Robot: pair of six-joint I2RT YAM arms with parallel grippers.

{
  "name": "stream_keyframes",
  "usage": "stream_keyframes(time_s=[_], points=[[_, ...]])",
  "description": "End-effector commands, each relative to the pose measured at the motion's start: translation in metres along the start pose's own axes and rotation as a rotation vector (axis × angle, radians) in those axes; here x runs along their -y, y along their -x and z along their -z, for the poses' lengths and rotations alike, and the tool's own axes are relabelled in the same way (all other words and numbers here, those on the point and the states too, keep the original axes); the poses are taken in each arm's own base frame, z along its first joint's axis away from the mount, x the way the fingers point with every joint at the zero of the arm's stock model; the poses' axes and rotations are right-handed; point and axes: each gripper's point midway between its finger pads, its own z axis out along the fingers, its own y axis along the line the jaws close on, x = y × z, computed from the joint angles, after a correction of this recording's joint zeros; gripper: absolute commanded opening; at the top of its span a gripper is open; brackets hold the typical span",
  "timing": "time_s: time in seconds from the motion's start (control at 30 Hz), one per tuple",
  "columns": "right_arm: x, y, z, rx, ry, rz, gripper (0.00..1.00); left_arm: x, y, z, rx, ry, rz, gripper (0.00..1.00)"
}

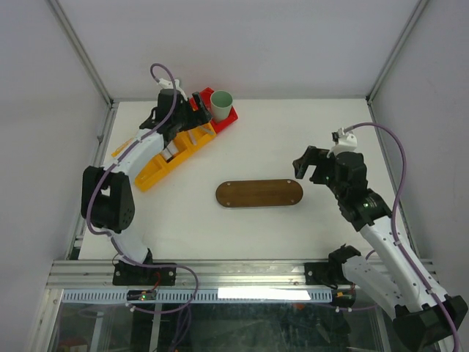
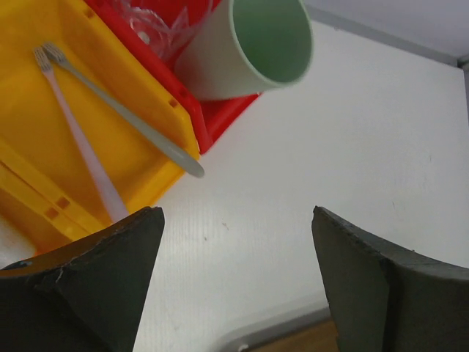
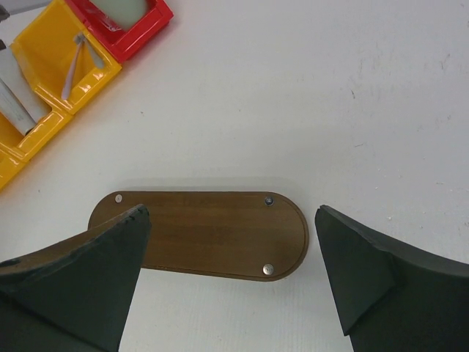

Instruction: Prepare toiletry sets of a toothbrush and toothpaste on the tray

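The tray [image 1: 259,193] is a dark brown oval board lying bare mid-table. My right gripper [image 1: 311,170] hovers open just off its right end; in the right wrist view the tray [image 3: 212,231] lies between and below the open jaws [image 3: 231,220]. My left gripper [image 1: 192,108] is open over the far end of the yellow bin [image 1: 172,154]. Its wrist view shows two toothbrushes in that bin, a pale lilac one [image 2: 80,139] and a grey one [image 2: 124,114], left of the empty open gripper [image 2: 238,220]. A grey-blue toothpaste tube [image 3: 16,99] lies in a neighbouring compartment.
A mint-green cup [image 1: 221,105] stands in the red bin [image 1: 227,121], right beside the yellow bin's far end and close ahead of my left fingers [image 2: 110,271]. Crumpled clear plastic [image 2: 157,26] lies in the red bin behind the cup.
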Motion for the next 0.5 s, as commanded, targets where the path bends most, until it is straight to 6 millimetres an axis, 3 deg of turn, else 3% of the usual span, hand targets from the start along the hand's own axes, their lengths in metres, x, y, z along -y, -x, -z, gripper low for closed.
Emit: stream_keyframes(time_s=[0.0, 0.13, 0.23, 0.33, 0.47], points=[[-0.007, 0.018, 0.003, 0.074, 0.036, 0.026, 1.0, -0.003, 0.054, -0.021, 0.132, 0.076, 0.02, 0.81], [0.002, 0.02, 0.008, 0.1, -0.006, 0.051, 1.0, -0.01, 0.058, -0.046, 0.124, 0.123, 0.033, 0.69], [0.002, 0.021, 0.011, 0.116, 0.003, 0.045, 1.0, -0.025, 0.049, -0.066, 0.11, 0.172, 0.056, 0.62], [0.001, 0.023, 0.012, 0.126, 0.009, 0.045, 1.0, -0.029, 0.044, -0.082, 0.085, 0.184, 0.067, 0.6], [0.002, 0.021, 0.01, 0.121, 0.004, 0.043, 1.0, -0.032, 0.041, -0.103, 0.073, 0.187, 0.065, 0.65]])
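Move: The grey toothbrush, aslant in the yellow bin, has its middle about 9 cm ahead of the left hand, 3 cm to its left and 15 cm below. The pink toothbrush lies some 4 cm left of it and 2 cm nearer; the green cup is about 5 cm beyond it and 8 cm to its right, the clear glass 8 cm beyond it. From the right hand the grey toothbrush is roughly 27 cm ahead, 28 cm left, 19 cm below. The left hand heads for the grey toothbrush, touching nothing that can be seen: about 9 cm forward in all, level at first, then sinking some 5 cm as it goes on over the brush compartment. Meanwhile the wrist swings about 10 degrees counter-clockwise and the fingers narrow from nearly wide open to about two-thirds, still empty. ##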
